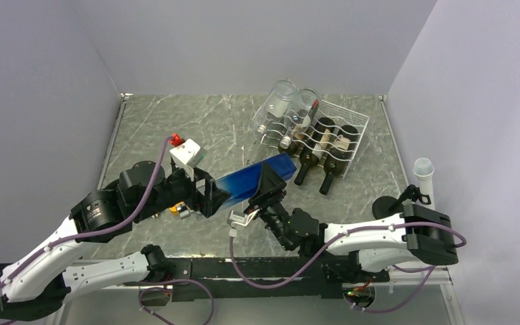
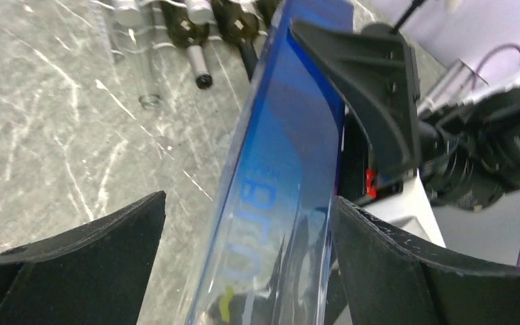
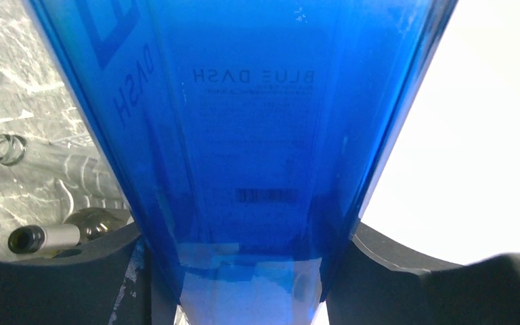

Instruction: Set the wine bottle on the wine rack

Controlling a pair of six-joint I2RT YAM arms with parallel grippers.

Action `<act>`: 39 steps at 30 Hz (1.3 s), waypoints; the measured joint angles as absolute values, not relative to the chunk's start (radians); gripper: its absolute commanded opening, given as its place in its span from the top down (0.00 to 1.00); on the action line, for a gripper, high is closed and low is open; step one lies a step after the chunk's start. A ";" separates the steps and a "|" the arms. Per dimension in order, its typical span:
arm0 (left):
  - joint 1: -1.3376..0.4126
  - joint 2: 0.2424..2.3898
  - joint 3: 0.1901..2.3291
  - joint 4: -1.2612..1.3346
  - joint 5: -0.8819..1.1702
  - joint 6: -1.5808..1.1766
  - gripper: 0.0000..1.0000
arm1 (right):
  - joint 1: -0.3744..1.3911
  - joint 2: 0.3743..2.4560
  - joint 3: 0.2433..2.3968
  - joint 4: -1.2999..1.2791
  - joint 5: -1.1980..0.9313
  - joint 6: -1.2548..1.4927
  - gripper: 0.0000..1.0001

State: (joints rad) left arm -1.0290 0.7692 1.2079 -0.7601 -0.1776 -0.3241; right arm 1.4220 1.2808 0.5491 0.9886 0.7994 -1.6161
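The wine bottle (image 1: 254, 179) is a flat-sided blue bottle, held tilted above the table between both arms. My right gripper (image 1: 271, 188) is shut on it; in the right wrist view both fingers press its blue sides (image 3: 247, 135). My left gripper (image 1: 210, 193) is open around the bottle's other end. In the left wrist view the right finger (image 2: 379, 257) touches the bottle (image 2: 277, 176), and the left finger stands apart with table showing between. The white wire wine rack (image 1: 352, 132) stands at the back right, just beyond the bottle's far end.
The rack holds two clear bottles (image 1: 281, 101) and three dark bottles (image 1: 319, 145) with their necks pointing toward me. A white tube (image 1: 423, 169) stands at the right table edge. A small orange thing (image 1: 175, 209) lies under my left arm. Grey walls enclose the table.
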 measured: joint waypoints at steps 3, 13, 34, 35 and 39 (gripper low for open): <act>-1.029 0.775 1.200 -0.780 -0.100 -0.299 0.09 | 1.432 1.220 0.541 0.914 0.817 -1.603 1.00; -1.029 0.868 1.159 -0.824 0.059 -0.222 0.21 | 1.465 1.022 0.589 0.336 0.833 -1.325 1.00; -1.039 0.968 1.152 -0.847 0.133 -0.212 0.99 | 1.504 0.996 0.611 0.150 0.809 -1.258 1.00; -1.039 0.972 1.152 -0.846 0.136 -0.212 0.99 | 1.504 0.992 0.611 0.144 0.808 -1.255 1.00; -1.038 0.993 1.152 -0.839 0.143 -0.216 0.99 | 1.504 0.983 0.611 0.116 0.810 -1.237 1.00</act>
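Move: My right hand already holds the blue bottle near its base; the bottle's middle lies about 7 cm to the left of that hand and 2 cm back, level with it. From my open left hand it is roughly 8 cm right, 4 cm ahead and 5 cm below. The wine rack stands some 28 cm ahead of my right hand, 17 cm right and 22 cm lower. An orange toy lies about 15 cm left of my left hand, 6 cm ahead, 32 cm down. I bring my left hand down about 9 cm onto the blue bottle's body, starting with a slip back and to the right and turning the wrist clockwise some 20 degrees, then close its fingers until they pinch the two sides. Meanwhile my right hand keeps its grip and lowers the bottle about 5 cm, drawing it back and right and tipping its own fingers down. ##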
